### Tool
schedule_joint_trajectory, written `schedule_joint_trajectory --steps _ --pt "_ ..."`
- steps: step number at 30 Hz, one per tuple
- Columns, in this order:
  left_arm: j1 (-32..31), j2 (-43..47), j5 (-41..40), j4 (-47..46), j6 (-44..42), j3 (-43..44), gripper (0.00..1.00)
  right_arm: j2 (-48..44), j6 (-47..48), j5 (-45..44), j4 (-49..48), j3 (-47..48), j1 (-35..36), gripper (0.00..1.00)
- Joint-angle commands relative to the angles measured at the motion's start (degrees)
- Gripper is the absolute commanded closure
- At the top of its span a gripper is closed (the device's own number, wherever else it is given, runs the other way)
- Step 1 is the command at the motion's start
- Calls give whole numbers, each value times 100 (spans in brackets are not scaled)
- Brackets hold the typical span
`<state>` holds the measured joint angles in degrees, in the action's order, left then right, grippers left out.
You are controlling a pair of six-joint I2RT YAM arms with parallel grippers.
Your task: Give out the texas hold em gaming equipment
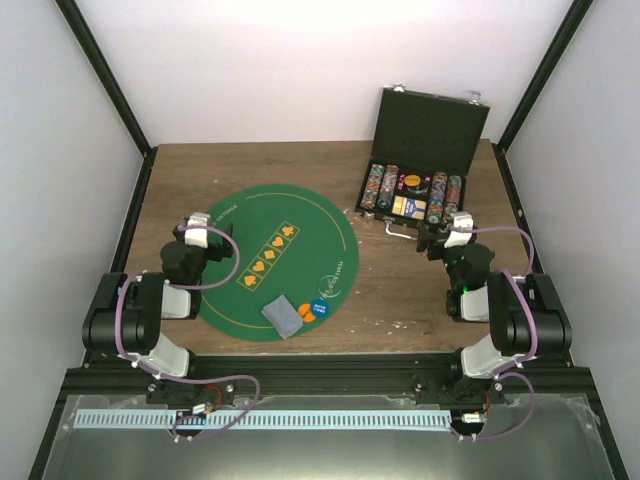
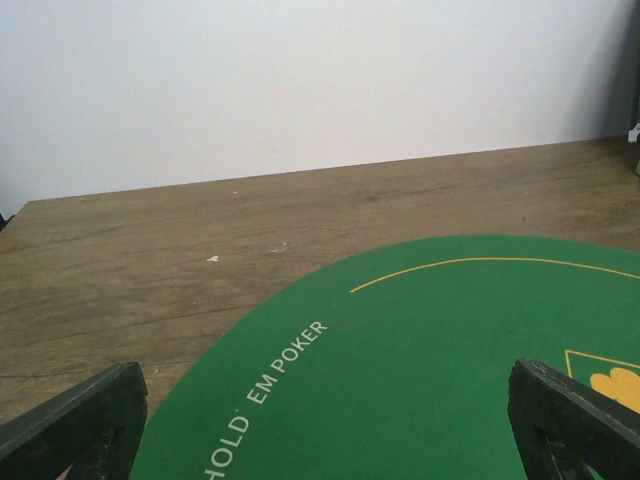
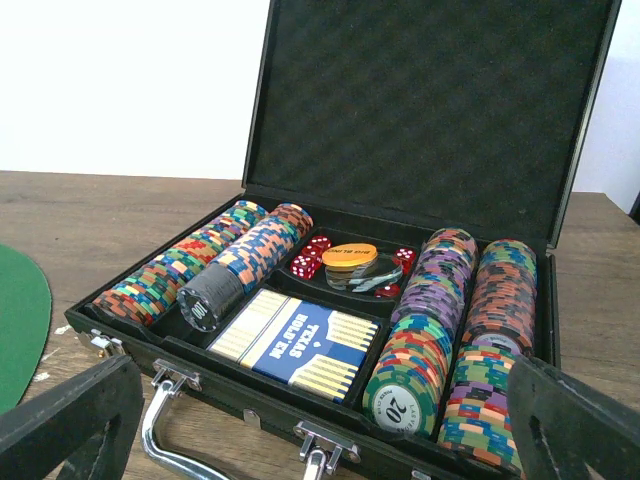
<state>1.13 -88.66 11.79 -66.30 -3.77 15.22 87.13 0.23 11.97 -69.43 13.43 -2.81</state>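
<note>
Rows of striped poker chips [image 3: 440, 330] fill both sides of the open black case [image 1: 432, 120]. Between the rows lie a blue Texas Hold'em card box [image 3: 300, 340], red dice [image 3: 312, 255] and an orange disc [image 3: 350, 255] on top of clear ones. On the green mat [image 1: 270, 215] near its front edge lie a grey-blue deck of cards [image 1: 283, 315], an orange disc [image 1: 307, 321] and a blue disc [image 1: 320, 308]. My left gripper [image 1: 226, 234] hovers open over the mat's left part [image 2: 420, 360]. Just in front of the case handle [image 3: 175, 440], my right gripper [image 1: 436, 238] is open and empty.
The case lid [image 3: 430, 100] stands upright behind the chips. The bare wooden table [image 2: 150, 260] runs left of and behind the mat. Black frame posts [image 1: 105, 70] and white walls enclose the back and sides.
</note>
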Motion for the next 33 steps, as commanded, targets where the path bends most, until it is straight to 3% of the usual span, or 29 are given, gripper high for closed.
schedule_joint_trajectory --steps 1,12,13,16,19,22,24,29,33 --pt "2 -37 21 -120 8 81 0 -13 63 25 -80 63 -58 0" --pt "8 -30 24 -103 8 93 0 -6 59 10 -105 60 -53 0" --pt "17 -29 18 -112 18 79 5 -28 54 21 -127 52 -53 0" --pt "189 225 67 213 250 211 5 -582 19 -101 956 400 -55 0" --pt "776 778 687 2001 780 1026 3 -1270 -166 -242 2503 1109 -54 0" --pt "1380 951 1153 3275 1130 1913 3 -1770 -372 318 3359 1692 -53 0" --pt "1559 1058 1414 4397 905 2566 3 -1971 -546 939 3954 2127 -53 0" --pt "1584 1004 2062 8234 -429 4603 4 -1808 -808 2663 6141 3649 201 0" --pt "1520 1107 2223 10252 -1219 5418 4 -1478 -279 2211 8016 4525 1344 0"
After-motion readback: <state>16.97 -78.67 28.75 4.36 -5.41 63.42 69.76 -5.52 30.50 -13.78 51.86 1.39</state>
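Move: Some 16 cm ahead of the right hand, 7 cm to its left and 12 cm down, lies the open chip case; its card box is 13 cm ahead and 6 cm left, its left chip rows 17 cm ahead and 13 cm left. From the left hand, the grey deck on the green mat is roughly 16 cm back, 16 cm right and 13 cm below, with the blue and orange discs 14 cm back and 23 cm right. Rising off their low starting poses after a short wait, both empty hands keep their fingers wide open. The right goes up nearly 20 cm, then also swings about 8 cm left before the chip case while turning some 20 degrees counter-clockwise; the left climbs away from the green mat, out to its left and somewhat forward, its fingers starting to tip down late on. ##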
